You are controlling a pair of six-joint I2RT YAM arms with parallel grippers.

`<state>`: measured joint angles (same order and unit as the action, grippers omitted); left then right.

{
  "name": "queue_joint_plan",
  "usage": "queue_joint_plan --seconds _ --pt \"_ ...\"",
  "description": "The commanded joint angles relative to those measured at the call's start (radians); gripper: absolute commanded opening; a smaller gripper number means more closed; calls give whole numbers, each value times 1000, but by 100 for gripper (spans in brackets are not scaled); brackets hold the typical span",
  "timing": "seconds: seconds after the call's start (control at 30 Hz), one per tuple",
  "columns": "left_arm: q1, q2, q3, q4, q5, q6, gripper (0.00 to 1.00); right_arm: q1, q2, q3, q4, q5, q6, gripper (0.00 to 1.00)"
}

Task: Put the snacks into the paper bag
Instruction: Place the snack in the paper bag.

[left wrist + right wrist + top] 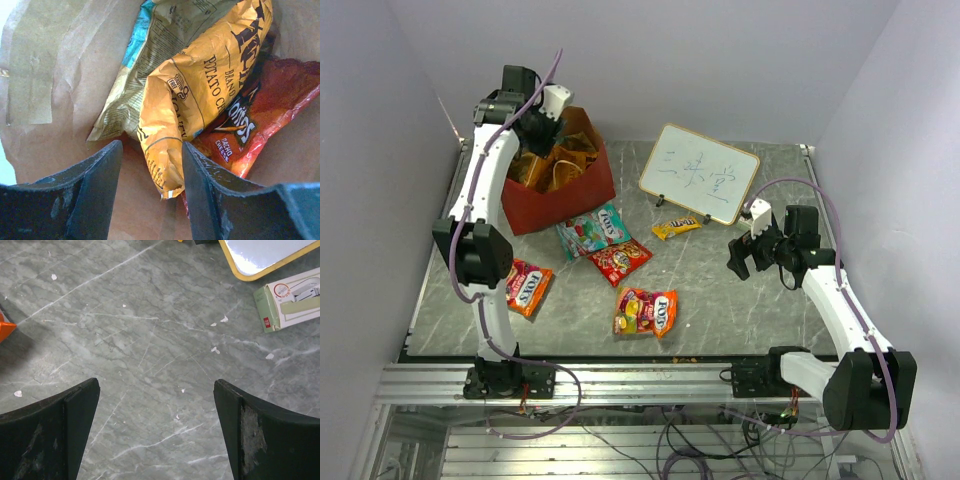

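Observation:
The paper bag, red outside and brown inside, stands at the back left. My left gripper hangs over its mouth, open. Inside lie an orange potato chip bag, a tan chip bag and a red Doritos bag. The orange bag's lower corner hangs loose between the open fingers. On the table lie a teal pack, a red pack, two orange Fox's packs and a yellow candy. My right gripper is open over bare table.
A whiteboard with writing leans at the back middle, its yellow edge in the right wrist view. A small white box lies beside it. Walls close in the table on three sides.

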<state>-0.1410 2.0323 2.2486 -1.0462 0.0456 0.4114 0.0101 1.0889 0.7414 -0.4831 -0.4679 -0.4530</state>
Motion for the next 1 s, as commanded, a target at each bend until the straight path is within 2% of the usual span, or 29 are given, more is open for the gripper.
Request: queue_joint_plan --seconds 0.0,0.27,0.5,0.73,0.97 --pt "4 -75 3 1 31 -23 62 -8 3 -8 8 -12 -8 98" --pt "4 -115 -77 12 31 -34 60 -7 2 -8 6 -15 -10 98" --pt "6 -92 -114 16 12 -19 51 -7 -4 -8 6 -17 -9 98" --pt "9 -76 -165 22 -46 -6 32 -7 -12 -11 5 -21 -12 98" --pt "18 -77 -237 44 -145 20 28 -6 -12 -11 5 -24 -11 98"
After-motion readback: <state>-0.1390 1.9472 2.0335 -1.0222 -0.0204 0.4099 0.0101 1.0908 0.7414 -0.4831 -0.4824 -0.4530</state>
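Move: The left hand is inside the mouth of the paper bag with its fingers apart; the middle of the orange chip bag lies about 4 cm ahead of it, 5 cm to its right and some 9 cm below, with its crumpled near corner reaching back towards the fingers. The red Doritos bag is roughly 10 cm to the hand's right, 1 cm ahead and 12 cm below. From the right hand the chip bag is about 25 cm ahead, 44 cm left and slightly higher. The left hand first eases up and back about 2 cm each way, its fingers still parted, then turns downward and sinks some 5 cm into the paper bag towards the orange chip bag's crumpled near corner, drifting back a little and, late on, left. As it sinks, its fingers close from a bit over half open to about a quarter open and tilt slightly steeper, the tips coming together around or just over that corner, though a firm pinch can't be seen. ##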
